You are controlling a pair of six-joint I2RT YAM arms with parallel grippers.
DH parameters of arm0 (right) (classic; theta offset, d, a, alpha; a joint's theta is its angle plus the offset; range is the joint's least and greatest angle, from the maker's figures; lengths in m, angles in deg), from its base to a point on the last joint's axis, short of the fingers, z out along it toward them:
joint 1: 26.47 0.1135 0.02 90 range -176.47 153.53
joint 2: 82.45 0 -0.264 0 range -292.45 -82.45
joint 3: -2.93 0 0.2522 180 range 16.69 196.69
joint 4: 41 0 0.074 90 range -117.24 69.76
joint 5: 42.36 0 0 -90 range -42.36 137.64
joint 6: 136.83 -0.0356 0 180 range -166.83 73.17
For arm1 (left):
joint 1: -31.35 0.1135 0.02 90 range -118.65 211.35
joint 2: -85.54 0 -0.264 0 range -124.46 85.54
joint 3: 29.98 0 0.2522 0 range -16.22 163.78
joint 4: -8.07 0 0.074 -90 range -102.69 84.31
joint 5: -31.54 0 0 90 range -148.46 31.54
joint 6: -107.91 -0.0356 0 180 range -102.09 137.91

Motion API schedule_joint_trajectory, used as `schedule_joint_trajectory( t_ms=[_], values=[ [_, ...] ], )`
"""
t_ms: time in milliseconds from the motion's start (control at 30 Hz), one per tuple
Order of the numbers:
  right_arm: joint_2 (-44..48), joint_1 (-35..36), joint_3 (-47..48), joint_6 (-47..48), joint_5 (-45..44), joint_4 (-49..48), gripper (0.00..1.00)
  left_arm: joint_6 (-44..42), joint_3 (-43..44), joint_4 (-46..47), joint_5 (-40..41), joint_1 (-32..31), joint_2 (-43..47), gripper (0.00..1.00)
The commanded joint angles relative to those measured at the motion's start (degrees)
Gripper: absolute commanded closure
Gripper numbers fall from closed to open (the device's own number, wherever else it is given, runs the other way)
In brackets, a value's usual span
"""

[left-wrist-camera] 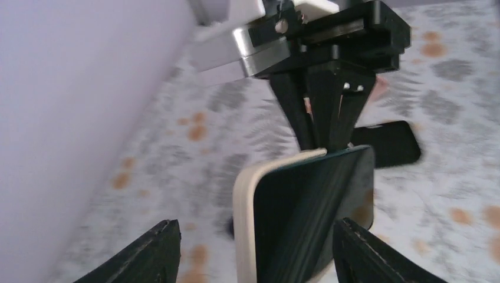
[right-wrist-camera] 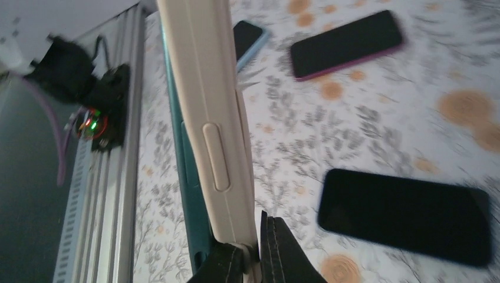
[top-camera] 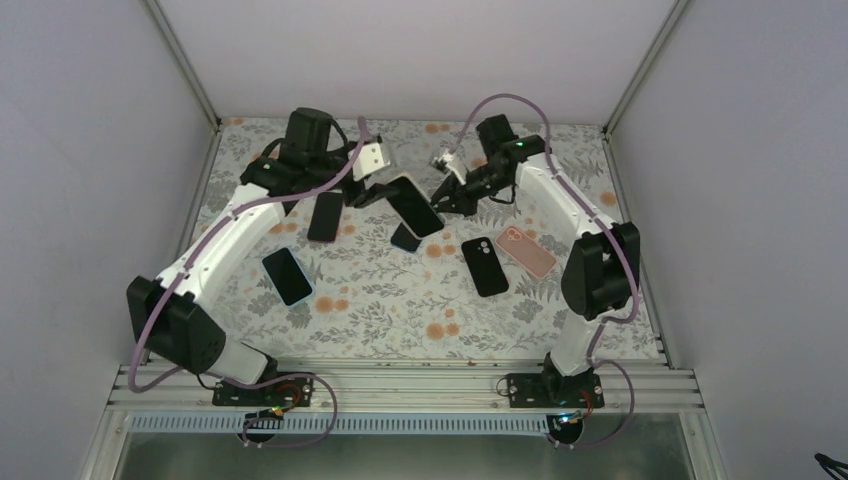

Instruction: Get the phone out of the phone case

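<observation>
A dark-screened teal phone (top-camera: 415, 205) in a cream phone case (left-wrist-camera: 244, 224) hangs tilted in the air above the floral table. My right gripper (right-wrist-camera: 253, 254) is shut on the case's lip at one end. In the right wrist view the teal phone edge (right-wrist-camera: 184, 165) stands slightly apart from the cream case wall (right-wrist-camera: 206, 118). My left gripper (left-wrist-camera: 256, 253) is open at the opposite end. Its fingers (left-wrist-camera: 147, 253) stand on either side of the phone without pinching it. From above, the left gripper (top-camera: 362, 192) and right gripper (top-camera: 442, 195) face each other across the phone.
Several other phones lie on the table: a black one (top-camera: 325, 215), a blue-edged one (top-camera: 287, 275), a black one (top-camera: 485, 265) and a pink case (top-camera: 525, 250). A dark object (top-camera: 405, 238) lies under the held phone. White walls (top-camera: 100, 150) enclose the table.
</observation>
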Motion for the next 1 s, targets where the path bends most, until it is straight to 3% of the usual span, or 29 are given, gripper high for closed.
schedule_joint_trajectory(
  t_ms=[0,133,367,500,800,967],
  values=[
    [5.71,-7.56,-3.14,-19.12,1.06,-16.26,0.96,5.52,-1.44,14.4,13.94,-0.14,3.42,0.32],
    [7.32,-11.16,-3.58,-28.57,-8.26,-24.71,0.96,7.85,-2.15,19.54,20.17,-1.83,3.74,0.21],
    [6.01,-13.17,5.95,-37.01,-19.22,-30.25,0.96,6.01,-2.06,26.52,33.71,-12.83,-1.45,0.21],
    [5.95,-12.02,8.66,-39.61,-23.36,-32.64,0.96,7.1,-3.16,36.14,38.08,-16.98,-3.93,0.19],
    [7.33,-9.74,5.68,-43.3,-24.29,-35.9,0.96,11.13,0.45,52.74,45.82,-20.64,-12.96,0.05],
    [8.47,-9.57,4.15,-44.22,-22.82,-36.56,0.97,12.62,5.37,53.81,46.99,-20.9,-18.52,0.03]
  ],
)
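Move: The phone in its beige case hangs between the hands. The right fingers already pinch its edge, its middle about 4 cm to their left. From the left hand, which has just let go, it lies some 7 cm right, 2 cm back and 5 cm lower. On the table, some 21 cm below the right hand, the blue-edged phone lies about 10 cm ahead and 4 cm left, and the black case level with it and 13 cm right. Forward about 16 cm, first with a swing some 11 cm to its right and then with a rise of roughly 10 cm, the right hand carries the cased phone, turning clockwise about 50 degrees and keeping its pinch. The left hand backs off upward and forward, then follows to its right by some 12 cm, tipping up and turning counter-clockwise while its fingers spread nearly wide open. ##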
